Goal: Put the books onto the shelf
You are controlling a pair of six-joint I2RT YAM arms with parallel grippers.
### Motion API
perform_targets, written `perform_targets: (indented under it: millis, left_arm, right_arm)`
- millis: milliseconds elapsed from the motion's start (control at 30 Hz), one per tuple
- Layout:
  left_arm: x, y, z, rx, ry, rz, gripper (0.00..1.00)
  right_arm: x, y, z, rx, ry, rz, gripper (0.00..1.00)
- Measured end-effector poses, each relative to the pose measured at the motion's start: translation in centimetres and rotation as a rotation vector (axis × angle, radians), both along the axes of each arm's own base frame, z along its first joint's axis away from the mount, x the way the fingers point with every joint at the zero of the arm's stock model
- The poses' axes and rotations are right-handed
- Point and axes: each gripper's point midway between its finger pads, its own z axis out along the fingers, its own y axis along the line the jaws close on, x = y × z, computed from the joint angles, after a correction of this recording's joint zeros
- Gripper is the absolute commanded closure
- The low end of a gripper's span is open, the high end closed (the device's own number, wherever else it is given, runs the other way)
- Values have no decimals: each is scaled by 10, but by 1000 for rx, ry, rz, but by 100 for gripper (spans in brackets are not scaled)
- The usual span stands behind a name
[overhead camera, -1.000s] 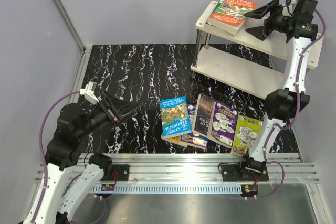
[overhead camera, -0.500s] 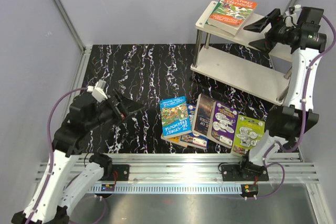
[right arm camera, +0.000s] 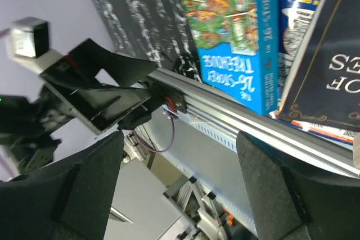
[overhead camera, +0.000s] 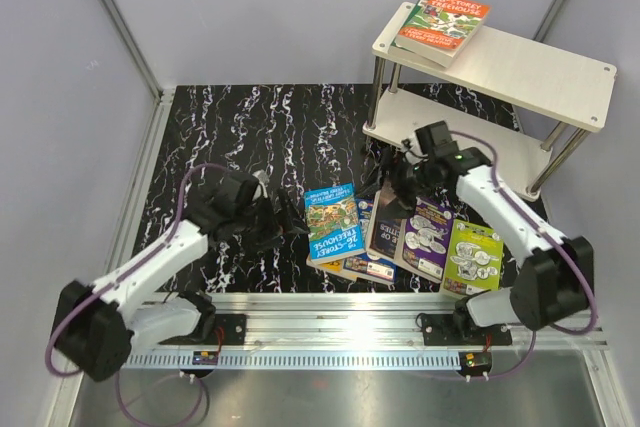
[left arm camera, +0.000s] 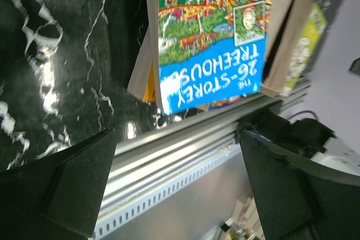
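Several books lie in an overlapping heap at the table's front: a blue one (overhead camera: 333,222), a dark one (overhead camera: 390,217), a purple one (overhead camera: 428,234) and a lime-green one (overhead camera: 471,254). Two more books (overhead camera: 440,19) are stacked on the top board of the shelf (overhead camera: 520,67). My left gripper (overhead camera: 285,224) hangs open just left of the blue book (left arm camera: 211,43), with nothing between its fingers (left arm camera: 62,189). My right gripper (overhead camera: 392,185) is open too, low over the far edge of the dark book (right arm camera: 326,66), and it holds nothing.
The shelf's lower board (overhead camera: 470,137) and metal posts (overhead camera: 383,87) stand just behind the right arm. An aluminium rail (overhead camera: 330,312) runs along the table's front edge. In the right wrist view the left gripper (right arm camera: 107,94) faces mine across the blue book (right arm camera: 236,43).
The right arm has swung down from the shelf's top board to the heap of books, its jaws a little wider. The left arm has reached right, up to the blue book.
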Motion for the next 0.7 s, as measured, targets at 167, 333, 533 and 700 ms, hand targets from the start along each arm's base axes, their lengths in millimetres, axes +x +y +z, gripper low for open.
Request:
perform_targets:
  millis: [167,333,533,700]
  left_arm:
    - [29,-28,-20,65,14,-66,5]
    - [54,-37,-38,110,8,-76,6]
    - [57,-39,-53,130,23,-83,7]
    - [59,-40,-56,129,20,-84,9]
  right_arm:
    - [5,17,-38,-23,83,28,14]
    - [24,29,-47,-33,78,45,15]
    - [38,32,-65,-92,62,73,15]
    - [36,28,-92,-140,97,90,16]
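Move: The 26-Storey Treehouse book lies on top of the pile, roughly 8 cm ahead of my left hand, 13 cm to its right and 10 cm below. From my right hand, that same book is about 12 cm to the left, 2 cm ahead and 17 cm down. The dark book is almost straight beneath my right hand, only 2 cm ahead and 1 cm right; the blue book is some 3 cm left and 2 cm back, also far below. I bring both open hands in on the 26-Storey book from its two sides. My left hand swings about 6 cm forward and 4 cm right while sinking some 5 cm to the book's left edge, slowing well before the end; my right hand mostly sinks, about 9 cm, easing forward and left over the dark and blue books. I keep both sets of fingers open. ##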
